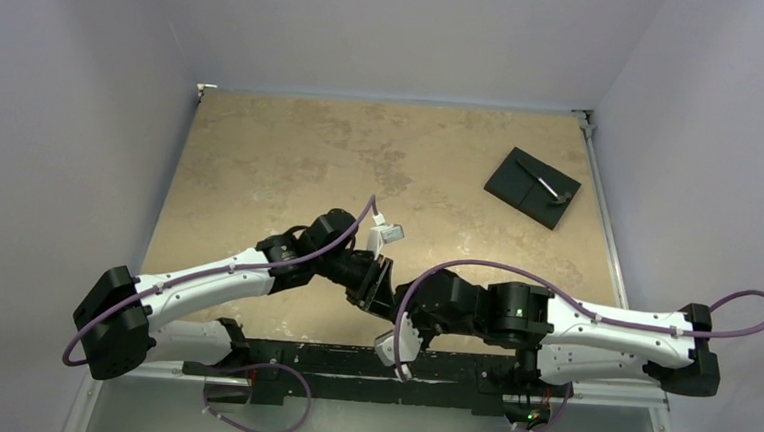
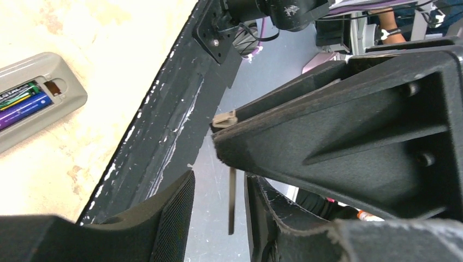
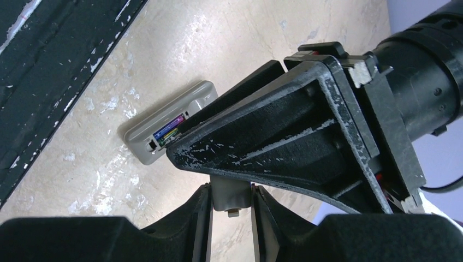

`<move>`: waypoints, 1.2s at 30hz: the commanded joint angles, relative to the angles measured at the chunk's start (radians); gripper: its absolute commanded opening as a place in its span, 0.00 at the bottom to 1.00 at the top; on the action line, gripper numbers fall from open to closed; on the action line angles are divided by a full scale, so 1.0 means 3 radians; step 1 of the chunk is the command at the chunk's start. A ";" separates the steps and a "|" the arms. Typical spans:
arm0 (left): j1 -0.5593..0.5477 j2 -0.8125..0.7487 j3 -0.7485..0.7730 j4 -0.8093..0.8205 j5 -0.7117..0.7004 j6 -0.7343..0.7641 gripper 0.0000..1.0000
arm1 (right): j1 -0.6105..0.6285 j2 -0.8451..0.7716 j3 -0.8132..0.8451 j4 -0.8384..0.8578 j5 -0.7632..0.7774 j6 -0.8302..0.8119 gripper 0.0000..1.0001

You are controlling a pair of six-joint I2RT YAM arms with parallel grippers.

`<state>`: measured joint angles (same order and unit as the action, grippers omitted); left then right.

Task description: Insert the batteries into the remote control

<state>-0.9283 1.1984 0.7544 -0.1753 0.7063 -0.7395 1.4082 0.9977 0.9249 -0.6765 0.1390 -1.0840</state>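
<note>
The remote control [image 2: 71, 95] lies grey back up on the tan table, its compartment uncovered. The batteries [image 2: 24, 103] sit inside it, bluish-purple with green stripes. In the right wrist view the remote [image 3: 139, 139] lies just beyond the crossed grippers, and the batteries [image 3: 170, 128] show in its bay. My right gripper [image 3: 231, 191] is shut on the narrow grey cover strip [image 3: 231, 197]. My left gripper [image 2: 219, 185] is open around that strip's thin edge [image 2: 231, 199], which hangs in the gap without touching either pad. In the top view both grippers meet low at the centre and hide the remote.
A black square plate [image 1: 532, 185] with a small tool on it lies at the back right. The black base rail [image 1: 349, 359] runs along the near table edge, close under both grippers. Walls enclose the table on three sides.
</note>
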 commanded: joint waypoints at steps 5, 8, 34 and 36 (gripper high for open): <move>0.0125 -0.0151 0.0069 -0.0229 -0.0316 0.0134 0.41 | 0.0024 -0.0113 -0.0092 0.0061 0.0108 0.0536 0.17; 0.0202 -0.0244 0.0090 -0.0408 -0.0519 0.0178 0.41 | 0.0025 -0.0125 -0.0107 0.0067 0.0128 0.0754 0.17; 0.0298 -0.0714 0.0084 -0.0790 -0.1610 -0.0038 0.40 | -0.0139 0.0367 -0.0062 0.0015 0.0213 0.2351 0.15; 0.0297 -0.0712 0.0032 -0.0700 -0.1501 -0.0092 0.39 | -0.0187 0.0361 -0.0066 0.0073 0.0177 0.2430 0.16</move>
<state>-0.8444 1.0039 0.7868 -0.4648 0.2070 -0.7231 1.3758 1.1156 0.8913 -0.7136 0.2157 -0.4423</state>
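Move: The remote control lies open side up on the table, about 8 cm left of the cover-holding right hand, 2 cm back and some 13 cm below. Its batteries, already in the bay, sit about 3 cm to the right of the remote's middle and 2 cm nearer the base. From the left hand, already open around the cover's other end, the remote is roughly 2 cm ahead, 2 cm left and 11 cm below. Right hand lowers the pinched cover about 6 cm towards the remote, turning clockwise; open left hand withdraws forward-left. ##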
